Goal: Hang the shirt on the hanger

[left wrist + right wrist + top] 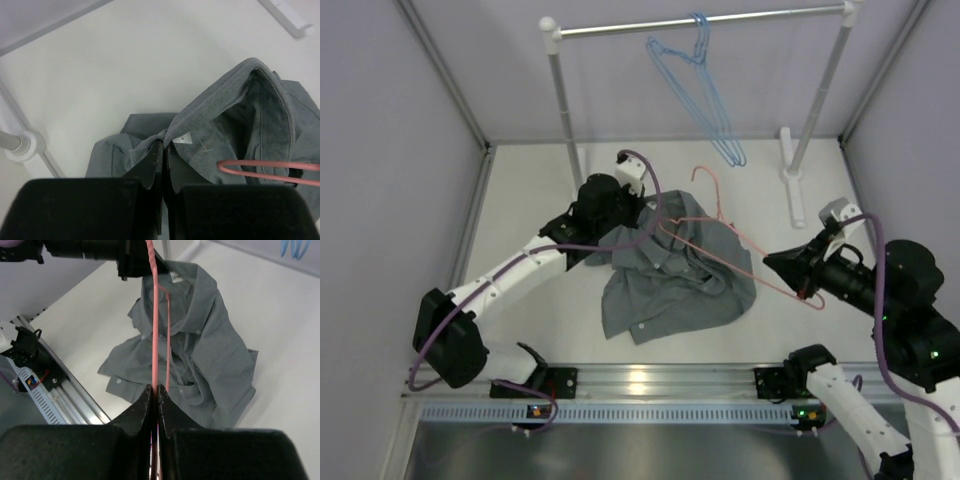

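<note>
The grey shirt (670,275) lies crumpled on the white table, its collar end lifted at the back left. My left gripper (648,220) is shut on the collar edge, right beside the small white neck label (183,138). In the left wrist view the tips (166,145) pinch the cloth, and the collar gapes to the right. The pink hanger (716,195) lies slanted across the shirt, hook toward the back. One looped end of the hanger (270,172) reaches into the collar opening. My right gripper (808,293) is shut on the other end of the hanger, just to the right of the shirt (210,350).
A white clothes rack (700,22) spans the back, with light blue hangers (705,90) hooked on its rail. Its posts (565,100) and a foot (792,180) stand on the table behind the shirt. A metal rail (650,385) runs along the near edge. Walls close in both sides.
</note>
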{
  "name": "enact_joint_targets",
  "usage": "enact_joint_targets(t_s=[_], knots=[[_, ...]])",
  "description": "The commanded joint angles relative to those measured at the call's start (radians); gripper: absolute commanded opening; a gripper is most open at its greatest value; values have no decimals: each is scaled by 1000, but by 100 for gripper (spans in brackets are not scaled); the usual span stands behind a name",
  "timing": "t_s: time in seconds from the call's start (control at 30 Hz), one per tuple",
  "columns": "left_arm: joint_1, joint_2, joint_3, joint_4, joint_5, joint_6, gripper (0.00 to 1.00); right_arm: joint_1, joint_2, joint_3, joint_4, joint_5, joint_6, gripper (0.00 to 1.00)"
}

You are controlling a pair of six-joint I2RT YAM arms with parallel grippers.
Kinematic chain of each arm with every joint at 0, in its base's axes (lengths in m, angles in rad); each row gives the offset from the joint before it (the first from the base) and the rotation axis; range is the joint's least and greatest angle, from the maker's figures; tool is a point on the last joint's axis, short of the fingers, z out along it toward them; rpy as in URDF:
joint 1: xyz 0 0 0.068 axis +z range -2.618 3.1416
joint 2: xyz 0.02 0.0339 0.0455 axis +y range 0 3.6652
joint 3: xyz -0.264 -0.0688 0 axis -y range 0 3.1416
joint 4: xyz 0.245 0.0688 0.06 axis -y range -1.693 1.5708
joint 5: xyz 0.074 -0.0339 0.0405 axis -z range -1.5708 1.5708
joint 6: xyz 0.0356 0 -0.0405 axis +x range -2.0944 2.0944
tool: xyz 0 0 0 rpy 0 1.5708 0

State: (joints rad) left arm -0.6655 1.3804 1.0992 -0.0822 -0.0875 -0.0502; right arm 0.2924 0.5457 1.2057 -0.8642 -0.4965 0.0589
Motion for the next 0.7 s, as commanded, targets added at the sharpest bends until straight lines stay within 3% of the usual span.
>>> enact_joint_targets(t_s=[0.0,0.27,0.33,0.43,0.53,0.67], knots=[[3,-96,31,73,132,41,0,1,40,-37,43,-42,-14,0],[3,-161,44,42,354,136,0,2,131,-90,189,-247,-42,0],[3,-159,54,38,409,136,0,2,126,-110,240,-240,-50,0],[3,-136,77,38,382,116,0,2,118,-135,341,-157,-51,0],[3,-94,103,33,324,47,0,1,122,-213,500,-143,-5,0],[3,-34,160,-7,273,-184,0,1,120,-372,776,-86,116,0]])
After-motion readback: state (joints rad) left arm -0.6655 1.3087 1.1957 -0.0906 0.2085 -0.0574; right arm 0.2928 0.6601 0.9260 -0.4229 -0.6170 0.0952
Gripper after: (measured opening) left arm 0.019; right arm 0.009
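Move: Just back and right of the left hand, which holds the shirt by its collar edge, lies the pink hanger's free end, roughly 4 cm back, 4 cm right and 3 cm lower. The shirt's body spreads about 12 cm back, 8 cm right and 18 cm below; the left post's foot is some 8 cm ahead, 15 cm left and 20 cm down. From the right hand, gripping the hanger, that collar lies about 18 cm ahead, 32 cm left and 12 cm lower. Feeding the pink hanger's free end into the collar opening, the right hand first goes down and left, then mostly forward, some 6 cm forward in all with about 4 cm left and down, keeping its grip. Meanwhile the left hand, still pinching the collar edge, lifts it about 7 cm while drawing back and right, turning clockwise some 20 degrees, then eases slightly forward again. ##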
